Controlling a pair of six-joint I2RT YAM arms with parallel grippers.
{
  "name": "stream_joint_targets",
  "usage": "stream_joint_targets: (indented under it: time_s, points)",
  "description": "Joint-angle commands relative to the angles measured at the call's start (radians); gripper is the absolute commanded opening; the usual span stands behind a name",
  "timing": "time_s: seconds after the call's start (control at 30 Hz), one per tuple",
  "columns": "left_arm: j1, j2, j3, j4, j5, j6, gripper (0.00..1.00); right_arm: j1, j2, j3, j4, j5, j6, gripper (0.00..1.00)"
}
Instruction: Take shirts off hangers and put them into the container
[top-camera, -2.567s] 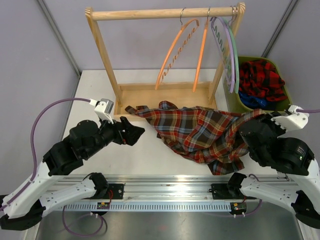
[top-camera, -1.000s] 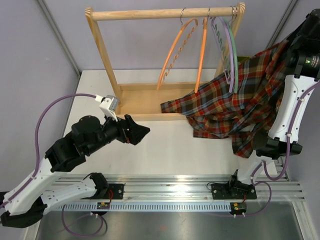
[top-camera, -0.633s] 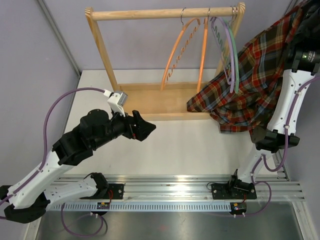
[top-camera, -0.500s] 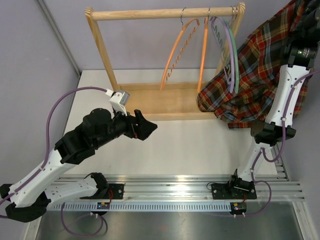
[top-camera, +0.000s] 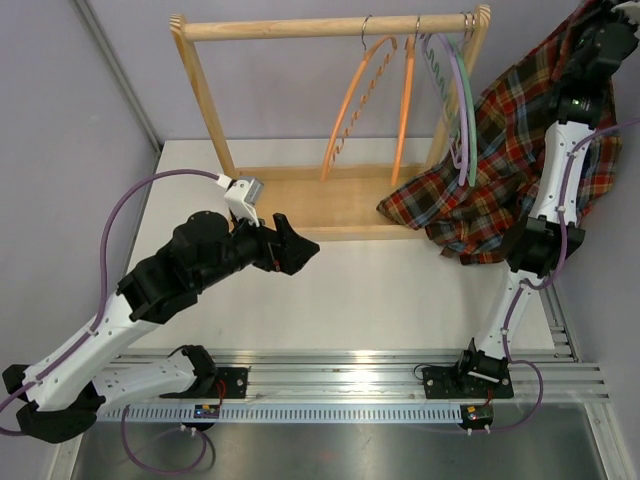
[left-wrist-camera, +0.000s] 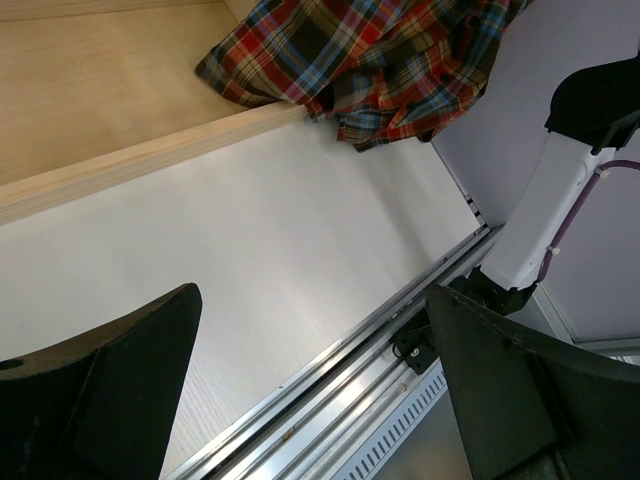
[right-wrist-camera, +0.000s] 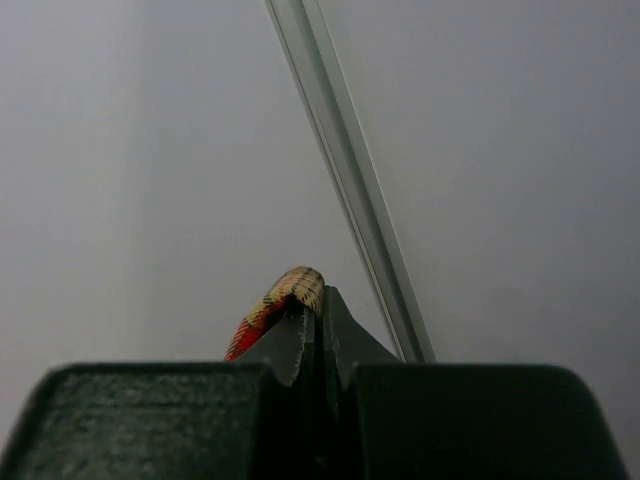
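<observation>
The brown, navy and orange-red tartan shirt hangs at the right. It runs from the top right corner down to the right end of the rack's wooden tray. My right gripper is shut on a fold of this shirt, raised high on its arm. Empty hangers hang on the rail: two orange, plus pale green and lilac. The container is hidden behind the hanging shirt. My left gripper is open over the table in front of the tray, holding nothing. Its wrist view shows the shirt's hem.
The wooden rack stands at the back of the white table. The tray's front lip lies just ahead of the left gripper. An aluminium rail with the arm bases runs along the near edge.
The right arm has lifted the tartan shirt off the table, up and to the right. The left arm has moved forward and right toward the rack, still open.
</observation>
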Motion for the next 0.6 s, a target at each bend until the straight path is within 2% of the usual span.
stream_joint_targets:
  time_s: [0.0,0.03,0.17,0.3,0.47,0.57]
  points:
    - [0.006,0.005,0.016,0.079,0.047,-0.017,0.99,0.003,0.026,-0.109,-0.204,-0.021,-0.005,0.0]
    - [0.007,0.006,0.016,0.084,0.048,-0.018,0.99,0.004,0.03,-0.149,-0.229,-0.016,-0.007,0.0]
    - [0.009,0.002,0.008,0.082,0.055,-0.023,0.99,0.006,0.089,-0.114,-0.434,-0.024,0.006,0.0]
    - [0.01,-0.006,-0.008,0.09,0.05,-0.029,0.99,0.021,0.089,-0.128,-0.553,-0.021,-0.01,0.0]
    - [0.012,-0.018,-0.041,0.127,0.062,-0.04,0.99,0.044,0.075,-0.215,-0.758,-0.019,0.016,0.0]
    - [0.013,-0.023,-0.045,0.134,0.068,-0.035,0.99,0.046,0.034,-0.332,-0.797,-0.065,0.062,0.0]
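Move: The plaid shirt hangs from the right hand's shut fingers. The container it is taken to stands some 47 cm below that hand, about 4 cm nearer the base and 6 cm to the left. Of the neighbours, the purple and green hangers hang roughly 24 cm left of the hand, 8 cm nearer and 15 cm lower, and an orange hanger is 36 cm left, 8 cm nearer, likewise lower. From the left hand the container lies about 35 cm ahead, 49 cm right and 22 cm lower. The plaid shirt, still pinched, is swung steeply down towards the container by the right hand. The hand drops about 35 cm, goes some 8 cm forward on the way and then eases back a couple, while the wrist tips over by nearly 60 degrees, from fingers pointing upward to forward and slightly down. The fingers stay shut on the cloth. ##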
